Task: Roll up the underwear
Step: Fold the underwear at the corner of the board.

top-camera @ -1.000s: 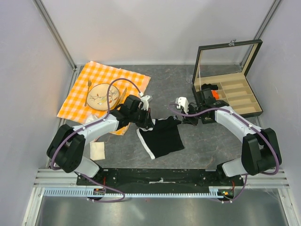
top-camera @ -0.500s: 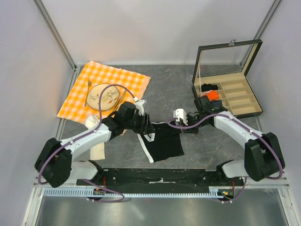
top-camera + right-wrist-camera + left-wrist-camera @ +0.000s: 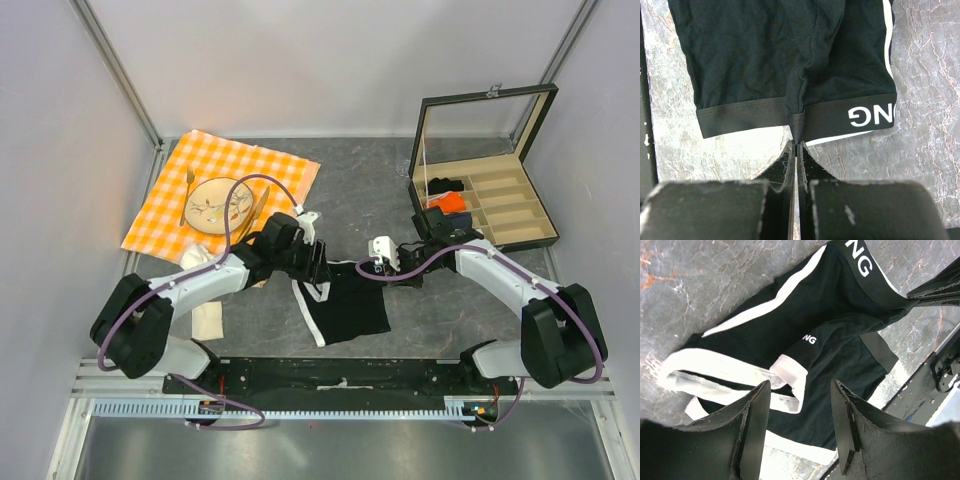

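Note:
The underwear is black with white trim and lies spread on the grey table between both arms. In the left wrist view its white-edged leg hem is folded over just beyond the fingers. My left gripper hovers open over the garment's left edge with nothing between its fingers. My right gripper is shut, pinching the black waistband at its far right corner, beside the white lettering.
An orange checked cloth with a plate and cutlery lies at the back left. An open compartment box at the back right holds an orange roll and a black roll. A white napkin lies near the left arm.
My left gripper has opened and let go of the underwear's left edge. The garment has shifted nearer and lies flatter. My right gripper still pinches the waistband.

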Robot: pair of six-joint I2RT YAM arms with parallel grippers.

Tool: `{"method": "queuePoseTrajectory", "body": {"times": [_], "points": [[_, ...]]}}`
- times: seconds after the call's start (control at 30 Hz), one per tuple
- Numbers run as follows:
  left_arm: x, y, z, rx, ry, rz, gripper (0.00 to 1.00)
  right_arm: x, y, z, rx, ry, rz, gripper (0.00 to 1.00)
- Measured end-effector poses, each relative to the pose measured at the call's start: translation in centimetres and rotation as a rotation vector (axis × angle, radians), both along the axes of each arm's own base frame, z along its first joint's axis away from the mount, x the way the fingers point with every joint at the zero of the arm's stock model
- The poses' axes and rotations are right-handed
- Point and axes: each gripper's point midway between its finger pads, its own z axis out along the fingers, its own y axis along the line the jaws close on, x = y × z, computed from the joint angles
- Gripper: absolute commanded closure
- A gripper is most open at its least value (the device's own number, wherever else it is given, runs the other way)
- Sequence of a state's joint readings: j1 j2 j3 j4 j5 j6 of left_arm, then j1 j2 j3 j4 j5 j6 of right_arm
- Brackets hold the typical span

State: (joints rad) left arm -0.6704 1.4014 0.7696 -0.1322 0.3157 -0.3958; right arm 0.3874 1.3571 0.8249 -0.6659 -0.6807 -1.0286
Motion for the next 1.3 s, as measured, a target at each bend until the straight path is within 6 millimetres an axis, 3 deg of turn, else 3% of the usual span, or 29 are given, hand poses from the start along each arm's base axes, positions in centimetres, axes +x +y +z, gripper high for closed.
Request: {"method": "queuePoseTrajectory", "body": {"times": [0.2, 0.4, 0.5, 0.6, 0.63, 0.87, 1.03, 1.23, 1.3], "points": [[1.0, -0.6, 0.0, 0.033, -0.063, -0.068, 0.43, 0.0, 0.0, 0.0, 0.000, -0.005, 0.008, 0.96], [1.6, -1.4, -1.5, 0.073, -0.061, -0.119, 0.46, 0.0, 0.0, 0.0, 0.000, -0.007, 0.011, 0.96], [1.5, -1.5, -2.2, 0.089, -0.050, -0.133, 0.54, 0.0, 0.0, 0.0, -0.001, -0.008, 0.011, 0.96], [1.2, -1.3, -2.8, 0.107, -0.035, -0.143, 0.81, 0.0, 0.0, 0.0, 0.000, -0.007, 0.011, 0.96], [1.1, -1.3, -2.9, 0.113, -0.030, -0.147, 0.96, 0.0, 0.0, 0.0, 0.000, -0.007, 0.011, 0.96], [1.0, -1.5, -2.3, 0.115, -0.017, -0.166, 0.98, 0.0, 0.0, 0.2, -0.003, 0.006, -0.006, 0.97], [1.7, -1.4, 0.3, 0.117, -0.054, -0.146, 0.98, 2.4, 0.6, 2.2, 0.002, -0.027, -0.061, 0.98], [4.5, -2.1, 8.3, 0.058, -0.216, -0.108, 0.98, 7.1, 2.0, 7.8, 0.053, -0.150, -0.134, 0.98], [4.9, -2.0, 10.3, 0.038, -0.259, -0.101, 0.98, 7.8, 2.3, 9.0, 0.069, -0.175, -0.147, 0.98]]}}
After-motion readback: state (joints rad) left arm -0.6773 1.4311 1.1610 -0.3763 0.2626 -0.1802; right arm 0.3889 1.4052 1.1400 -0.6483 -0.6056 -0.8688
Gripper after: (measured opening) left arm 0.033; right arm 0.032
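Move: The white-trimmed left corner of the underwear lies just under the open left fingers, about 1 cm ahead, 1 cm right and 3 cm below. From the left hand, the table knife is some 17 cm ahead and 15 cm left, and the open box 19 cm ahead and 34 cm right. The right hand already pinches the dark band; from it the white-trimmed corner lies about 13 cm left, level ahead and 2 cm lower, and the box 19 cm ahead and 20 cm right. Sink the open left gripper about 3 cm, easing slightly forward and right onto the white-trimmed corner, and shut it there to pinch the cloth while the right hand holds its pinch in place. Then raise both hands together, carrying the edge up and forward: left some 13 cm up and 4 cm out, right about 9 cm up and 8 cm out, tipping the fingers outward a little. ##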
